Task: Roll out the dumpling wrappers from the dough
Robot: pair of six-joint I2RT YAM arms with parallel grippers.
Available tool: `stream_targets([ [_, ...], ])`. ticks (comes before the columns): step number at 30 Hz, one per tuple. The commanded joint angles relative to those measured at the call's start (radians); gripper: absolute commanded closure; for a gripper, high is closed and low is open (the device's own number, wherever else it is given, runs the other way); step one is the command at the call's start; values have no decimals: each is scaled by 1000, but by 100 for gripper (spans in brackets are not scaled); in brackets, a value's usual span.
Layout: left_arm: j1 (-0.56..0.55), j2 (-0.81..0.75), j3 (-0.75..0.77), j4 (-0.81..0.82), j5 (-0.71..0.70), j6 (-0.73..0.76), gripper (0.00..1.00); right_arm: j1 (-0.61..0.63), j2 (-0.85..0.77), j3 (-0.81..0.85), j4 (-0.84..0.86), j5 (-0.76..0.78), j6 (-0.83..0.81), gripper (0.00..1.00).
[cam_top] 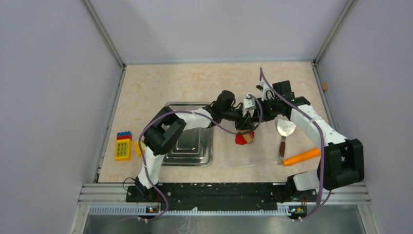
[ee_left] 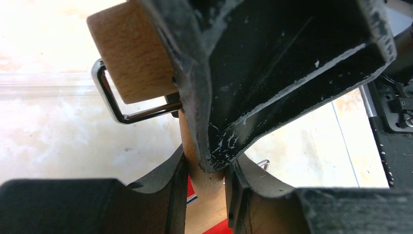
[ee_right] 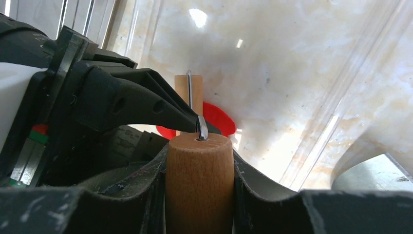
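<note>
The red dough (cam_top: 240, 140) lies flattened on a clear mat (cam_top: 248, 158) at mid-table, its rounded edge showing in the right wrist view (ee_right: 220, 119). A small wooden roller (cam_top: 249, 138) on a bent wire frame (ee_left: 111, 100) rests on it. My left gripper (cam_top: 242, 125) is shut on the roller's wooden handle (ee_left: 209, 183). My right gripper (cam_top: 252, 118) is shut on the same handle (ee_right: 199, 180) from the other side, and one of its fingers (ee_left: 272, 73) fills the left wrist view. Red dough (ee_left: 191, 189) peeks beneath the handle. Dumpling wrappers are out of view.
A steel tray (cam_top: 190, 146) sits left of the mat. A metal scraper (cam_top: 285, 127) and an orange carrot (cam_top: 301, 157) lie to the right. A yellow toy block (cam_top: 122, 146) stands near the left wall, which encloses the table with the others.
</note>
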Motion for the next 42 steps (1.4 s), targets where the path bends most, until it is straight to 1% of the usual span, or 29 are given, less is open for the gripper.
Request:
stream_targets([
  [1,-12,81,21,-41,-59,12,100,27,8,-28,-9,137,-158,100],
  [10,-32,168,30,59,-66,-53,100,27,-11,-71,-25,182,-176,100],
  [14,-36,191,43,92,-63,-75,100,25,-13,-60,-42,197,-184,100],
  [17,-39,205,79,116,-64,-101,100,21,-23,-37,-54,222,-190,100],
  [21,-46,216,164,148,-92,-131,100,-8,-46,4,-72,255,-190,100],
  [25,-45,205,256,126,-97,-165,100,-33,-74,76,-129,215,-177,100],
  [28,-36,150,268,116,-82,-187,100,-34,-113,130,-177,143,-159,100],
  [30,-28,93,234,118,-77,-188,100,-34,-146,151,-204,69,-139,100],
  [35,-27,-104,30,147,-52,-121,100,-52,-195,137,-229,-103,-51,100],
  [38,-21,-202,-74,114,-38,-65,100,-58,-216,87,-186,-179,-3,100],
  [42,-4,-263,-178,113,-36,-56,100,-61,-219,21,-94,-253,95,100],
])
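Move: The red dough lies under the roller's lower end, about 4 cm back, 2 cm left and 6 cm below the left hand, which grips the handle; from the right hand on the upper roller it is some 9 cm back, 8 cm left and 9 cm down. The spatula's middle is about 16 cm right and 6 cm back from the left hand; the tray's middle is 31 cm left of that hand and 3 cm back. The dough gets one rolling stroke: both hands, still clamped on the roller tool, carry its lower roller about 6 cm to the right and a little forward at nearly level height, tilting it some 10 degrees. Then they lift it 7 to 8 cm while swinging back left and towards the bases, the right wrist rolling the other way; the fingers keep their hold. ##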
